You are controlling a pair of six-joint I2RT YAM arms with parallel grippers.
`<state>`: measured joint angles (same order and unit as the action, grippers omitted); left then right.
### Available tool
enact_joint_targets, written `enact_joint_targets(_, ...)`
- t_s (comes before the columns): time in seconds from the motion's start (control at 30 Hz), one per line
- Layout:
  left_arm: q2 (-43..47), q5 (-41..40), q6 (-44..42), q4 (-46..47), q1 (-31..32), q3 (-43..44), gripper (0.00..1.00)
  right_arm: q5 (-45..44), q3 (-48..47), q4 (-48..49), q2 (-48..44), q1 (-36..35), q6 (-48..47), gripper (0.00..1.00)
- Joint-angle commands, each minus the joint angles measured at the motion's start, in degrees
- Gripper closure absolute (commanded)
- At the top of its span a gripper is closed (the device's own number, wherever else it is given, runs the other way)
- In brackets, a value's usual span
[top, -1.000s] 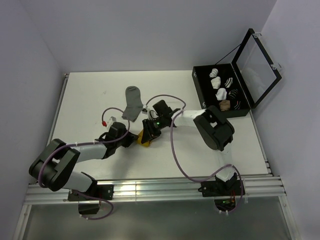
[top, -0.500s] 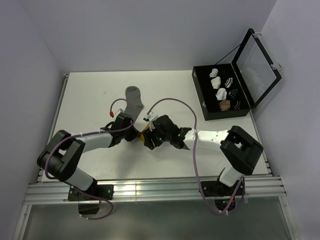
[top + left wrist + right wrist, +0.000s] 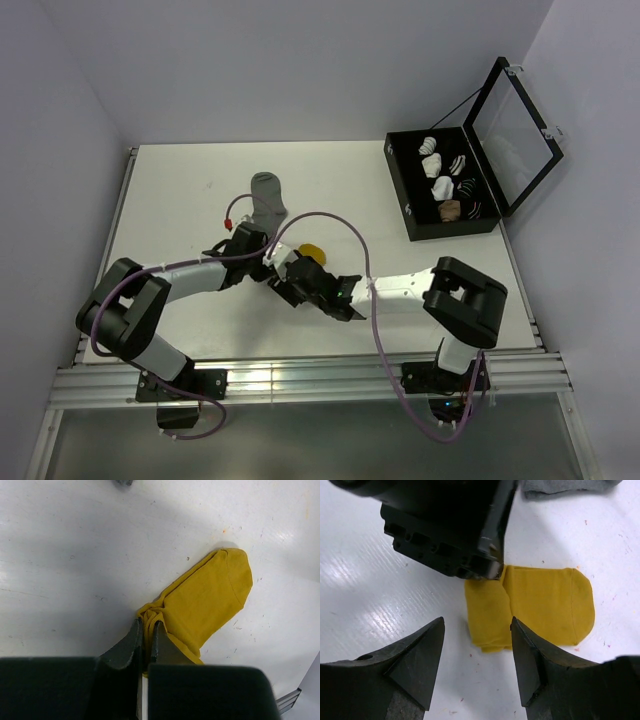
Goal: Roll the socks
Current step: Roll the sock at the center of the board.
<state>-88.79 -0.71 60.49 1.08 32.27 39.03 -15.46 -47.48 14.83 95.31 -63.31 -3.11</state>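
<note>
The mustard-yellow sock (image 3: 313,249) lies flat mid-table, one end folded over and bunched. My left gripper (image 3: 147,628) is shut on that bunched edge, seen from above at my left gripper (image 3: 265,260). The sock's rounded toe (image 3: 235,572) points away from it. My right gripper (image 3: 476,626) stands open just short of the sock's folded near edge (image 3: 490,615), with nothing between its fingers (image 3: 425,655). From above, the right gripper (image 3: 284,282) sits to the right of the left one and slightly in front. The grey sock (image 3: 267,204) lies flat farther back, untouched.
An open black box (image 3: 408,205) holding white, striped and tan sock bundles stands at the back right, lid raised. Both arms' purple cables (image 3: 340,222) loop over the middle of the table. The left gripper's body (image 3: 445,525) fills the top of the right wrist view.
The right gripper has opened, let go of the yellow sock and risen slightly. The left gripper keeps its hold on the sock.
</note>
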Motion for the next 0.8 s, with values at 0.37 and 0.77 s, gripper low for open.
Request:
enact_joint_targets(0.37,-0.59,1.24,-0.90,-3.11,0.16,1.41,1.00,-7.91,-6.12,-4.71,8.93,-3.58,-3.31,0.65)
enact_joint_targets(0.77,7.22,-2.98,4.28,-2.14,-0.10,-2.20,0.45,10.58,-4.02,-9.73,6.39,3.43,6.18,1.00)
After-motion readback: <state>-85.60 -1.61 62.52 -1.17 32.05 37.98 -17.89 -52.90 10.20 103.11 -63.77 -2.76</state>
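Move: The yellow sock's rolled end, still pinched in the left fingers, sits about 2 cm ahead of the open right gripper, 1 cm to its left and 4 cm below; from the left hand its middle is roughly 2 cm right and 1 cm back. The flat far part of the yellow sock lies some 8 cm ahead and 7 cm right of the right hand. The grey sock is about 21 cm ahead and 3 cm left of the right hand. Keep the left gripper still, pinching the rolled end, while you lower the right gripper about 3.5 cm onto it, tilting the wrist some 10 degrees on the way. Shut the right fingers fully on the near side of the roll, then open the left about halfway to let go and start easing it up and to the left, about 1 cm. ##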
